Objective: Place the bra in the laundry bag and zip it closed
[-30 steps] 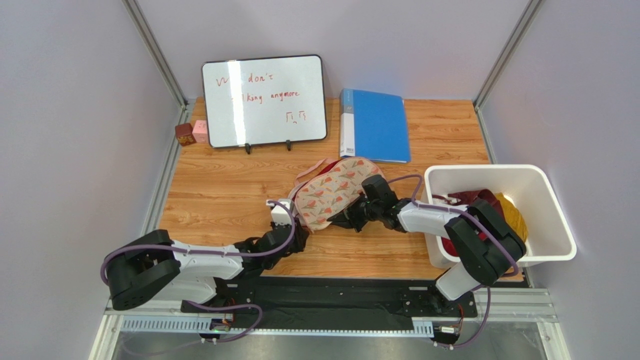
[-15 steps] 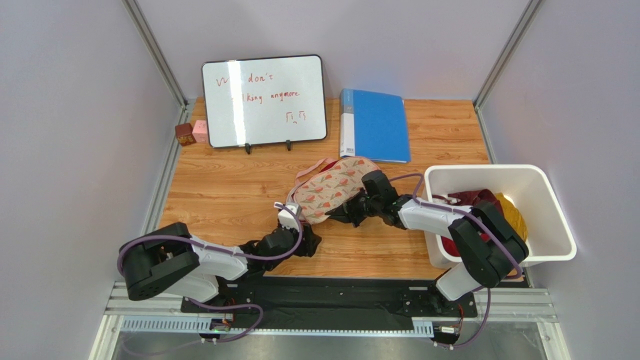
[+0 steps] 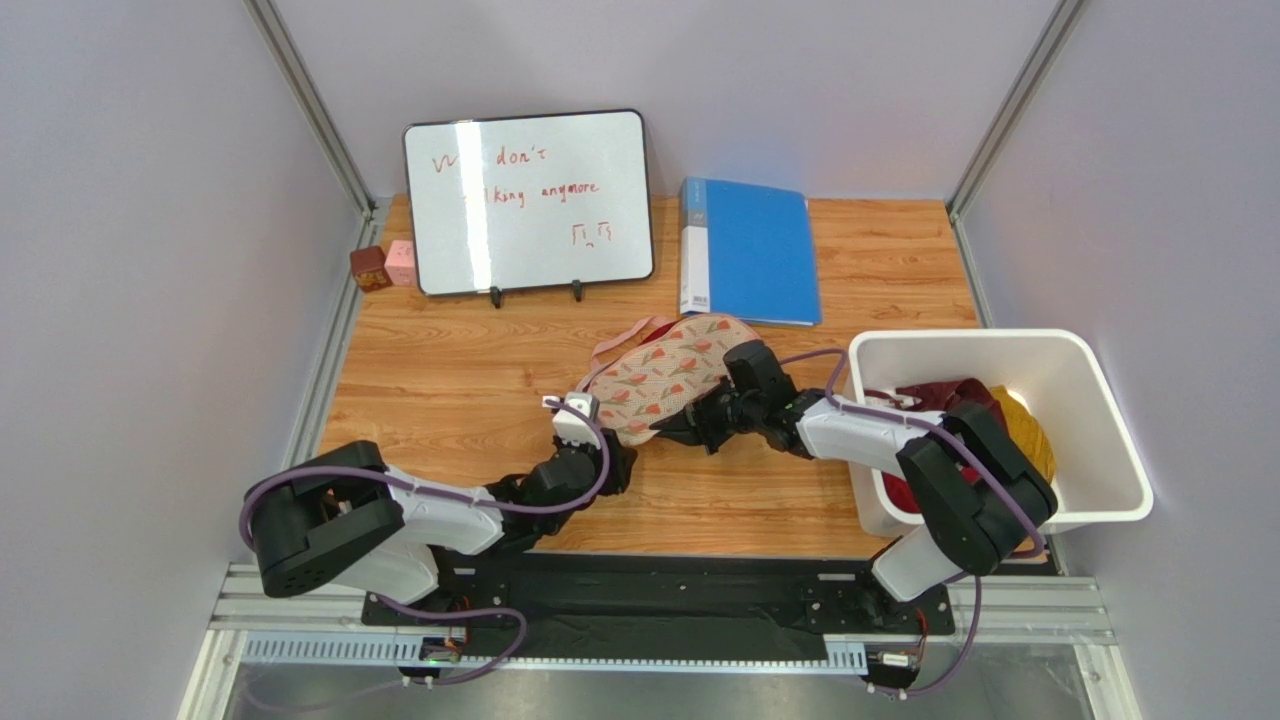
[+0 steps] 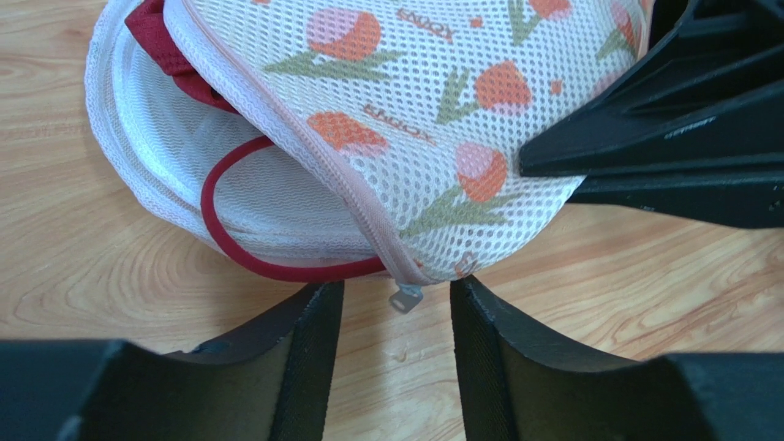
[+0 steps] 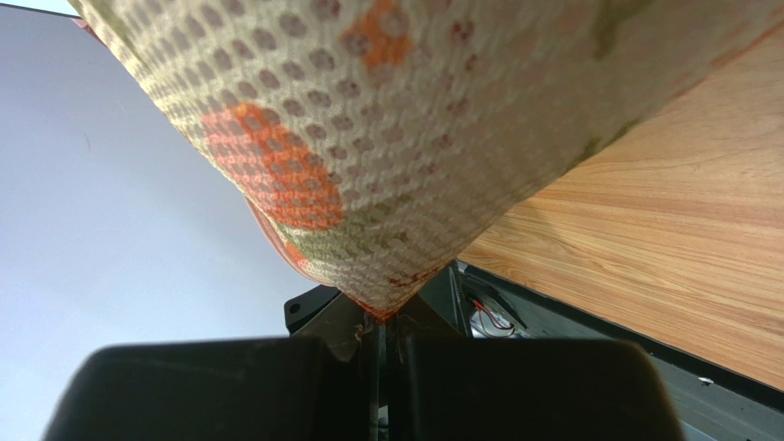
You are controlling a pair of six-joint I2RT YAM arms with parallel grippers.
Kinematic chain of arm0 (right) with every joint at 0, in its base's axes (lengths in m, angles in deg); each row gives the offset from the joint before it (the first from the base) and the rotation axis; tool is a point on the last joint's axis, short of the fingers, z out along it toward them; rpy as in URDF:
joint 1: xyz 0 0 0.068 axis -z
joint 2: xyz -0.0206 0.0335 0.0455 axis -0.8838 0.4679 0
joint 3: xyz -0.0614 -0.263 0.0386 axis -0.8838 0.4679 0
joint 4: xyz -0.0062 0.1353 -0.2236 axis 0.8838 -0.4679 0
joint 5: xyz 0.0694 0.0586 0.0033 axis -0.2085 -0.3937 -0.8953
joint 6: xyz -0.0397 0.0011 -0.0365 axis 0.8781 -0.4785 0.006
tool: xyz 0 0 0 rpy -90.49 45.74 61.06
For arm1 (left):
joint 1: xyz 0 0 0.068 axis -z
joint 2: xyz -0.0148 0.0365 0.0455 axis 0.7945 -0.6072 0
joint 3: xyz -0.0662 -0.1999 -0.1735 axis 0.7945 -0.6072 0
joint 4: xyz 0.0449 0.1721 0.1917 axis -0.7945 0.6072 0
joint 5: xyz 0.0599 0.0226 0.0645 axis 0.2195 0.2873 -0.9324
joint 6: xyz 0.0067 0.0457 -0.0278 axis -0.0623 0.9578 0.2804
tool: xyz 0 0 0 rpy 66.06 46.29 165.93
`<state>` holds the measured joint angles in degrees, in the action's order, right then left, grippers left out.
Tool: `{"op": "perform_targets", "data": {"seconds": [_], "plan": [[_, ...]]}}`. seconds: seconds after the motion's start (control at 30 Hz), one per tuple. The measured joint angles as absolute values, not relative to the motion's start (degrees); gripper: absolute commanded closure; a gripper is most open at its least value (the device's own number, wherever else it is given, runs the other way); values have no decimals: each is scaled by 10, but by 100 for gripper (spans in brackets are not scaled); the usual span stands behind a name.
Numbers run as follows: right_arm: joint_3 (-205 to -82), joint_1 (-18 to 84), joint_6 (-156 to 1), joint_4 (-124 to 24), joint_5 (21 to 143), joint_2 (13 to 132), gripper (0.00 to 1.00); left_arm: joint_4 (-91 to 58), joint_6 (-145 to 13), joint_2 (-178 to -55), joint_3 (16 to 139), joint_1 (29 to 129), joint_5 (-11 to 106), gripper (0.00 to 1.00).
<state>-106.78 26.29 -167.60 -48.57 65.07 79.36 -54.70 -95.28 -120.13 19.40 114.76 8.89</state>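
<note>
The laundry bag [image 3: 661, 375] lies mid-table with its zipper partly open. In the left wrist view the bag [image 4: 414, 92] shows its pale lining, with the dark red bra [image 4: 156, 37] inside and one red strap [image 4: 239, 248] looping out over the lining. The small metal zipper pull [image 4: 403, 297] hangs at the bag's near edge. My left gripper [image 4: 396, 299] is open, with the pull between its fingertips but not touching them. My right gripper [image 5: 382, 322] is shut on the bag's edge [image 5: 386, 119] and lifts it; it also shows in the top view [image 3: 706, 425].
A white bin [image 3: 1112, 450] with red and yellow clothes [image 3: 992, 413] stands at the right. A whiteboard [image 3: 526, 195], a blue folder [image 3: 751, 248] and two small blocks [image 3: 383, 266] stand at the back. My left gripper [image 3: 609, 458] is low on the table.
The right gripper pulled the bag slightly up and away. The left gripper drew back from the bag, then edged forward to the zipper pull.
</note>
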Motion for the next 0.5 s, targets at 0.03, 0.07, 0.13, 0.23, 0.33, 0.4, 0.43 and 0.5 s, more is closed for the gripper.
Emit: {"op": "perform_targets", "data": {"seconds": [0.03,0.07,0.13,0.23,0.33,0.4,0.43,0.5], "plan": [[-1068,263,-1676,-486,650,794,100,-547,-952,-1201,196,1148,86,56],[-1068,263,-1676,-485,650,794,100,-547,-951,-1201,199,1148,83,59],[-1068,263,-1678,-484,650,794,100,-548,-949,-1202,204,1148,77,67],[-1068,263,-1678,-482,650,794,100,-550,-949,-1206,209,1148,68,78],[-1068,263,-1678,-482,650,794,100,-548,-953,-1208,211,1148,56,89],[-1068,263,-1678,-482,650,793,100,-538,-957,-1208,215,1148,44,97],[-1068,263,-1678,-482,650,793,100,-532,-959,-1208,218,1148,40,100],[-1067,263,-1678,-482,650,793,100,-519,-964,-1208,227,1148,27,100]]}}
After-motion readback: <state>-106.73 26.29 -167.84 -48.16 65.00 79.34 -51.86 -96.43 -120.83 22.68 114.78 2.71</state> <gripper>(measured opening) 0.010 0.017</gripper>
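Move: The zipper pull hangs at the bag's near left corner, about 2 cm ahead of my left fingertips and 1 cm higher, between the open fingers' line. The bag edge pinched by my right hand is some 3 cm ahead, 5 cm right and 3 cm up; the bra's strap loop is roughly 5 cm ahead and 2 cm left. From my right hand, the pull lies about 5 cm left, 1 cm back and 2 cm lower. I ease my left hand forward and a little up, about 2 cm in all, onto the zipper pull, turning the wrist some 5 degrees counter-clockwise, and close the half-open fingers fully until the tips pinch the pull. My right hand stays put, fingers still shut on the bag's near edge to keep it held. ##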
